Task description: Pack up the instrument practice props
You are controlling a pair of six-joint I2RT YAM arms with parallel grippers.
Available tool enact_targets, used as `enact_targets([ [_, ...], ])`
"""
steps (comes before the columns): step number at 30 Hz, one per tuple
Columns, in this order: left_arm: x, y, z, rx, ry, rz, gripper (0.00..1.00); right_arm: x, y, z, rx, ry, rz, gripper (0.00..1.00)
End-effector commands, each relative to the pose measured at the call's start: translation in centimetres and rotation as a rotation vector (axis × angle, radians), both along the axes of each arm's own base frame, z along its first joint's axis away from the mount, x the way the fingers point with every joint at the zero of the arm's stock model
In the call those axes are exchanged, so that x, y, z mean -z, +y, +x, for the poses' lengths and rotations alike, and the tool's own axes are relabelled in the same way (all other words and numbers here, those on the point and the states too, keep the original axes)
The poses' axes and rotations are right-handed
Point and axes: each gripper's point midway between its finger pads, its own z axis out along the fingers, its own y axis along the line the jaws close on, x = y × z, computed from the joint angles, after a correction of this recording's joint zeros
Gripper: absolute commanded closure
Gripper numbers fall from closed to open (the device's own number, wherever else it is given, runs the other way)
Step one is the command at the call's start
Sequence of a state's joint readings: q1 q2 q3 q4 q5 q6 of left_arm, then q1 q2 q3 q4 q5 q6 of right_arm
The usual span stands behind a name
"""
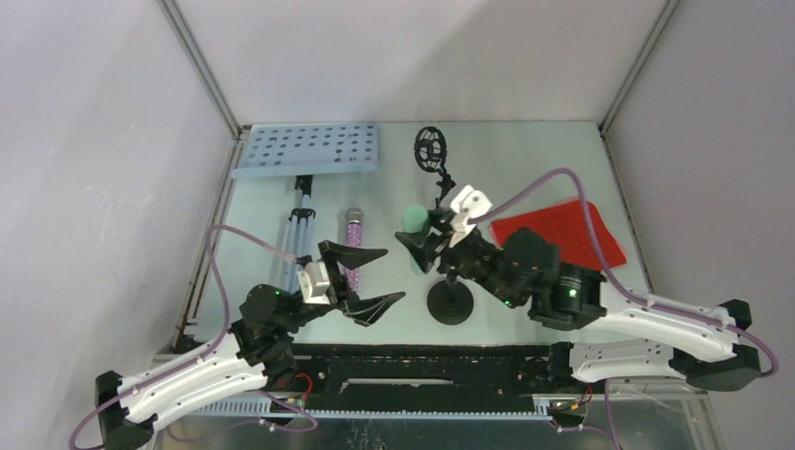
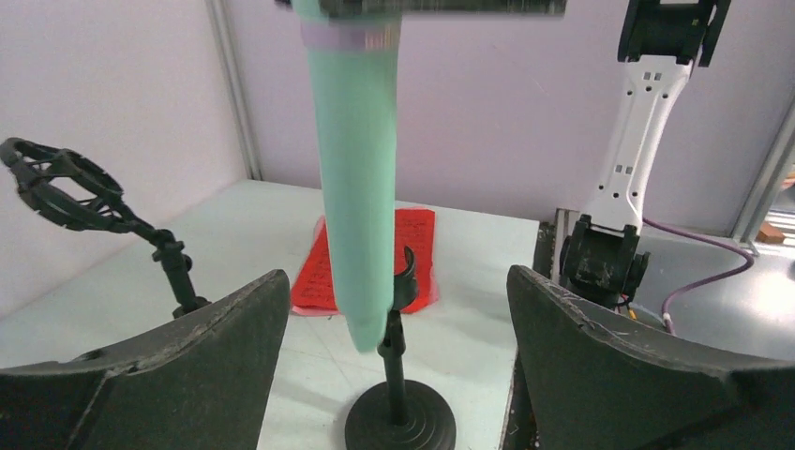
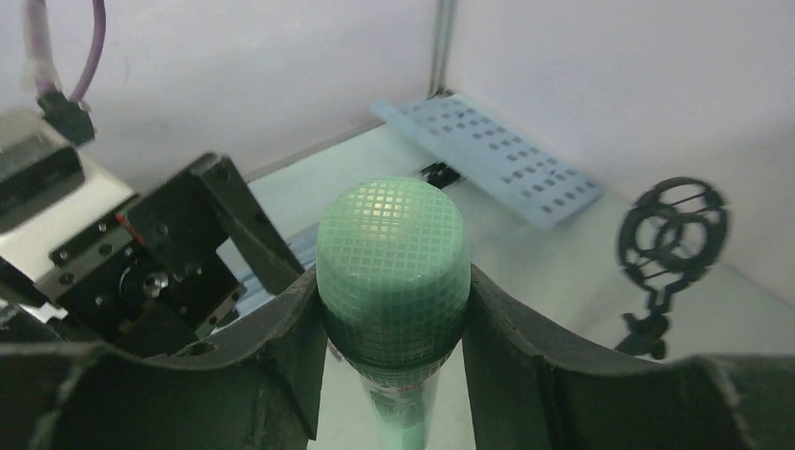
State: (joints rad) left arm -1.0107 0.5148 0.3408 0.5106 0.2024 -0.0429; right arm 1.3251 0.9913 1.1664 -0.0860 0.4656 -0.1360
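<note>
My right gripper is shut on the meshed head of the mint microphone, which hangs upright with its handle down. The handle's lower end hangs to the left of the clip of the black round-based mic mount, clear of it. My left gripper stands open to the left of that mount, holding nothing. The glittery purple microphone lies on the table next to the blue-grey tripod. The pale blue music desk lies at the back left. A red score sheet lies at the right.
A second black mic mount with a ring-shaped cradle stands at the back centre. Enclosure walls and metal posts border the table on three sides. The right arm's body hangs over the red sheet's near edge.
</note>
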Motion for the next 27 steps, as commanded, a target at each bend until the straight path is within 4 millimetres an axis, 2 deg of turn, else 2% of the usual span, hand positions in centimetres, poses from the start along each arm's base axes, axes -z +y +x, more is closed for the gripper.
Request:
enact_targets([
  [1,2.7,1.1,0.6,-0.062,0.049,0.059,0.08,-0.4,2.8,-1.7,-0.102,0.063,0.068,1.00],
  [4,2.9,1.4,0.5,-0.067,0.069,0.050,0.14,0.8,4.2,-2.2,-0.134,0.086,0.067,1.00],
  [7,3.1,1.2,0.4,-0.054,0.092,0.050,0.20,1.0,5.3,-2.8,-0.176,0.117,0.104,1.00],
  [11,3.2,0.9,0.4,-0.042,0.109,0.053,0.33,1.9,6.1,-3.2,-0.200,0.163,0.129,1.00],
  [20,2.8,0.7,0.4,-0.038,0.111,0.035,0.35,2.6,6.6,-3.8,-0.220,0.276,0.189,1.00],
  [22,2.7,0.6,0.4,-0.034,0.112,0.036,0.38,2.8,6.6,-3.9,-0.223,0.291,0.206,1.00],
  [24,2.6,0.5,0.4,-0.031,0.114,0.035,0.51,3.0,6.5,-3.9,-0.217,0.304,0.220,1.00],
  [27,2.7,0.5,0.4,-0.030,0.120,0.041,0.78,3.5,6.2,-3.5,-0.187,0.315,0.223,1.00],
])
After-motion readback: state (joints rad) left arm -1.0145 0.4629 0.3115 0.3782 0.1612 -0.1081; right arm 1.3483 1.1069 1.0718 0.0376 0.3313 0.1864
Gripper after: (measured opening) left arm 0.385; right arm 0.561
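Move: The right hand holds the mint microphone just under its head, tail hanging down; the left gripper it is taken to lies about 7 cm back, 7 cm to the left and 12 cm below. From the open left hand, the microphone's middle is some 5 cm ahead, 8 cm to the right and 6 cm up. From the left hand too, the round-based stand is about 5 cm ahead, 16 cm right and 27 cm down; the glitter microphone is 20 cm ahead, 10 cm left, on the table. Leftward by about 6 cm and down about as far, easing back some 3 cm, the right hand keeps its grip and brings the mint microphone's handle between the left fingers, tipping and turning by about 20 degrees. The left hand nearly waits, edging left a touch and then sinking about 3 cm, and closes its wide-open fingers until they pinch the handle below the purple band. ##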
